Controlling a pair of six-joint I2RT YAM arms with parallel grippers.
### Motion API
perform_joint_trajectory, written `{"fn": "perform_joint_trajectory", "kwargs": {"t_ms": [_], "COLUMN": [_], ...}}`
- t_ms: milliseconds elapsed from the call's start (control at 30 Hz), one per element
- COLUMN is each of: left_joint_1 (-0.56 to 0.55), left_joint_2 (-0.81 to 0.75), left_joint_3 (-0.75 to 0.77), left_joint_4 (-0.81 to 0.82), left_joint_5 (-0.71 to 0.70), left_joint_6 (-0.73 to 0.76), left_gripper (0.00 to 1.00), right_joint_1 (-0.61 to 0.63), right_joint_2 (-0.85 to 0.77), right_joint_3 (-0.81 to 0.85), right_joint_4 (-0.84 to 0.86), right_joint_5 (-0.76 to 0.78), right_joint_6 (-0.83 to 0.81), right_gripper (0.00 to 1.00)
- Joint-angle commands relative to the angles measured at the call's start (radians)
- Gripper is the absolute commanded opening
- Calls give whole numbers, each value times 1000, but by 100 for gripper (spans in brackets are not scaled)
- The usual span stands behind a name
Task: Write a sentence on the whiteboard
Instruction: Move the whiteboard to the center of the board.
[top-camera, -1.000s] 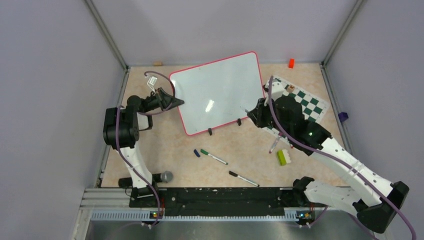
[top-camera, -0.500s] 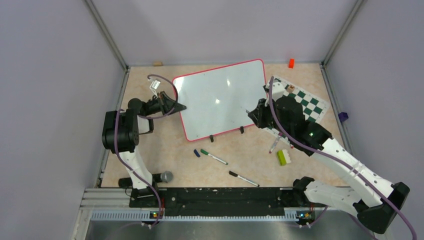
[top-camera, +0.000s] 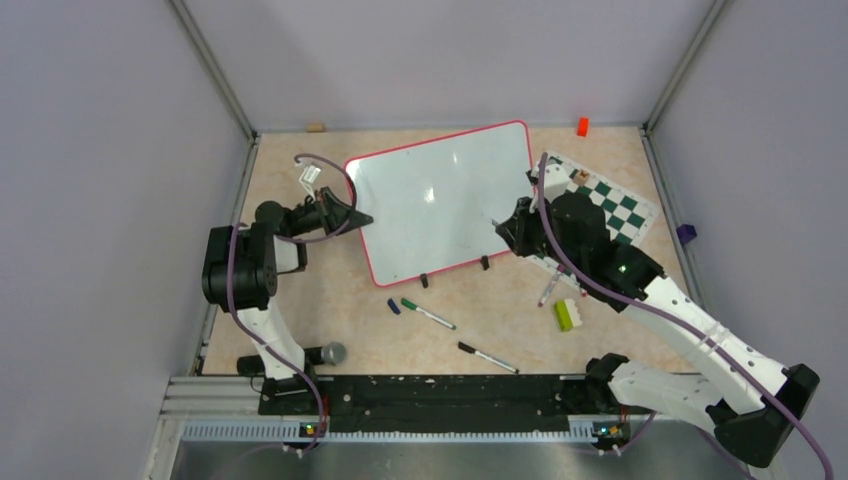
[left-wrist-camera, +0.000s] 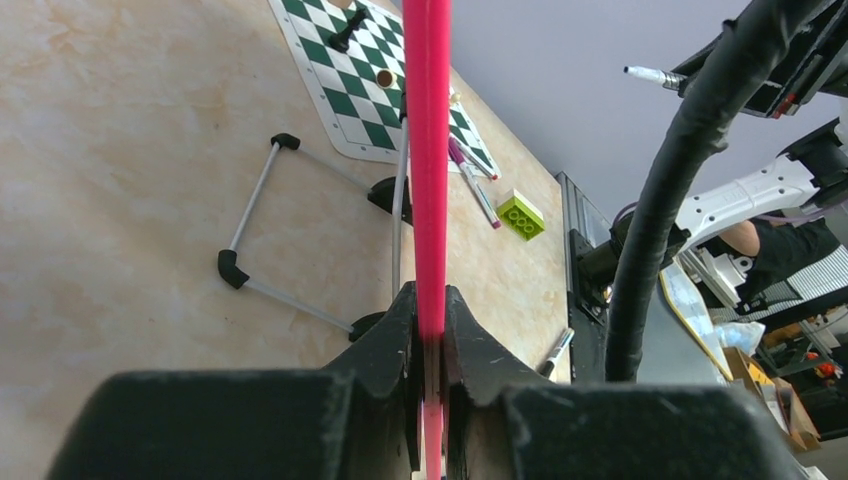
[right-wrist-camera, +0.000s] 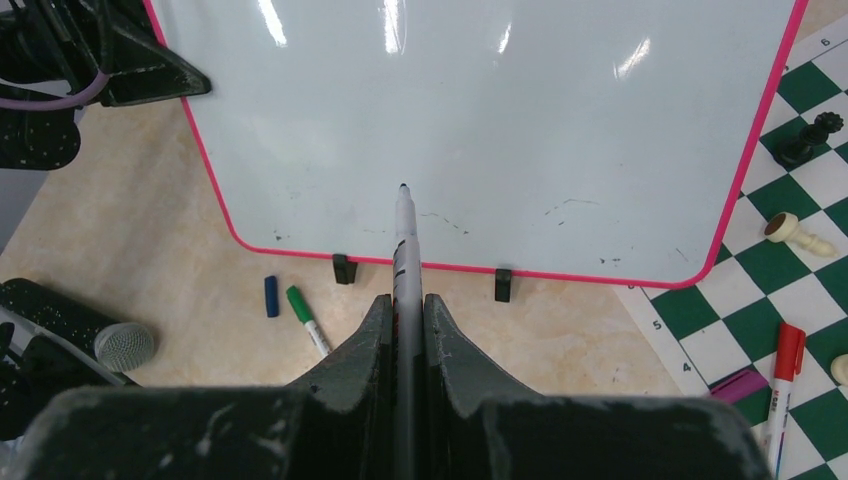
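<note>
The whiteboard (top-camera: 440, 200), glossy white in a thin red frame, lies slanted at the table's middle. My left gripper (top-camera: 362, 218) is shut on its left edge; in the left wrist view the red frame (left-wrist-camera: 427, 150) runs edge-on between the black fingers (left-wrist-camera: 395, 340). My right gripper (top-camera: 508, 226) is shut on a white marker (right-wrist-camera: 404, 250). The marker's dark tip points at the lower part of the whiteboard (right-wrist-camera: 480, 110); whether it touches I cannot tell. No sentence shows on the board, only faint smudges.
A green-and-white chess mat (top-camera: 612, 208) with pieces lies right of the board, under the right arm. A green marker (top-camera: 428, 313), blue cap (top-camera: 394, 307), black marker (top-camera: 488, 358), green brick (top-camera: 567, 314) and microphone (top-camera: 333, 353) lie near the front. An orange block (top-camera: 582, 126) sits at the back.
The whiteboard has swung and shifted slightly toward the front in my left gripper's hold, and its far corner now sits slightly nearer the front. The right arm and its marker have stayed put.
</note>
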Motion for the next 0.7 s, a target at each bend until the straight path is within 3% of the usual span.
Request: {"fn": "perform_joint_trajectory", "kwargs": {"t_ms": [0,133,200,500,667], "left_joint_1": [7,22,22,25,42], "left_joint_2": [-89,-103,-99,-98,-122], "left_joint_3": [-51,-75,-70,-75,-95], "left_joint_4": [81,75,67,81,3], "left_joint_5": [55,37,36,35,3], "left_joint_6": [40,51,50,41,101], "left_gripper": [8,12,20,85,82], "right_joint_1": [-5,-5,-5,-5,-5], "right_joint_2": [1,9,14,29,31], "right_joint_3": [19,28,37,49,47], "right_joint_4": [37,37,36,37,37], "right_joint_5": [5,24,22,17,20], "right_joint_6": [-5,-16,-16,-16,-21], "right_gripper": [0,0,0,0,0]}}
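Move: The whiteboard's left edge is already pinched in the left hand; the board's middle lies about 20 cm to that hand's right and 3 cm farther out, at roughly its height. On the table some 14 cm lower, the blue cap lies about 21 cm back and 6 cm right of this hand, the green marker 23 cm back and 14 cm right. From the right hand, holding its uncapped marker, the board's middle is about 8 cm ahead, 11 cm left and 10 cm lower. The whiteboard is drawn the last little way back towards the robot by its left edge: the left hand, still pinching the pink rim, eases back about 1.5 cm and stops. There, staying in place with the wrist unturned, it spreads its fingers wide and lets go of the rim. ##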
